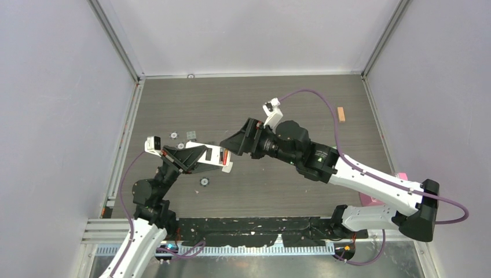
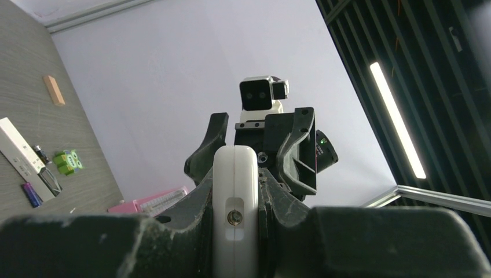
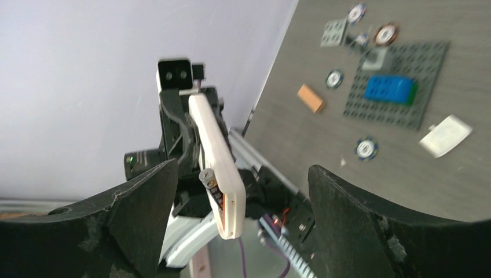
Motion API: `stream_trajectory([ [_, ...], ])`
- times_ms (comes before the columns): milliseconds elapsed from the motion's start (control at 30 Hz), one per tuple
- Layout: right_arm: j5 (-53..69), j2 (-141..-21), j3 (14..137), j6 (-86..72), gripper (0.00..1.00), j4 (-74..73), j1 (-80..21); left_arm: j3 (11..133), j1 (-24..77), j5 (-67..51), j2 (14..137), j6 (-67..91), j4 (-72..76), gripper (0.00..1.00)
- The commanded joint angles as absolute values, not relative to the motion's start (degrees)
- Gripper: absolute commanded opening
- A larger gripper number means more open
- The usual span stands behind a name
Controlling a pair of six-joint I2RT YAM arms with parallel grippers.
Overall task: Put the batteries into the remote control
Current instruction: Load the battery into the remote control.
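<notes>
My left gripper (image 1: 203, 146) is shut on the remote control (image 1: 223, 159), a narrow white bar held off the table with its free end toward the right arm. In the left wrist view the remote control (image 2: 234, 191) stands edge-on, clamped between the jaws. A reddish-orange battery (image 3: 216, 190) lies in its open back, its metal cap tilted out. My right gripper (image 3: 243, 194) is open wide, its fingers either side of the remote's tip without touching it. On the table lie a blue-purple battery (image 2: 32, 195) and a dark battery (image 2: 40, 154).
Another long white bar with a dark end (image 2: 20, 152) lies by the loose batteries, near a green toy (image 2: 68, 161) and a wooden block (image 2: 54, 90). A grey stud plate (image 3: 425, 63) carries a blue brick (image 3: 389, 88). Chips (image 1: 173, 135) and a pink object (image 1: 370, 198) sit around.
</notes>
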State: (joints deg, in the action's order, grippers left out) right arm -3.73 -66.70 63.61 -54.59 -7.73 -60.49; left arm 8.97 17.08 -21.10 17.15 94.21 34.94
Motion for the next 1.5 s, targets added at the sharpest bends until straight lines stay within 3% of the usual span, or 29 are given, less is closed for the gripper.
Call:
stream_trajectory([
  [0, 7.6, -67.5, 63.2, -61.7, 0.86, -1.1, -60.1, 9.6, 16.8, -22.8, 17.7, 92.1, 38.2, 0.0],
  [267, 7.8, -68.7, 60.9, -65.3, 0.69, 2.0, -59.9, 9.6, 16.8, -22.7, 18.1, 92.3, 39.5, 0.0],
  [567, 8.0, -67.1, 55.9, -70.5, 0.74, 9.8, -58.7, 9.1, 16.8, -22.9, 18.3, 92.4, 40.4, 0.0],
  [1167, 7.0, -67.0, 54.2, -74.5, 0.69, 12.7, -57.8, 8.3, 16.8, -21.1, 16.7, 92.8, 42.2, 0.0],
  [1467, 8.6, -67.9, 53.5, -75.9, 0.5, 15.1, -57.8, 7.9, 16.8, -19.9, 16.0, 92.8, 43.3, 0.0],
])
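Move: The remote control, still held by the left hand, has its middle some 6 cm left and 3 cm back from the right hand. A loaded battery shows at the remote's near end, about 2 cm left, 3 cm back and 1 cm down from the right hand, and roughly 5 cm right of the left hand, level fore-and-aft and 1 cm up. On the table, some 22 cm below the right hand, a white cover lies 8 cm back, straight behind, and a blue brick 10 cm left and 5 cm back. The right hand eases left and back about 3 cm to the remote's battery end, turning some 25 degrees, fingers narrowing. ##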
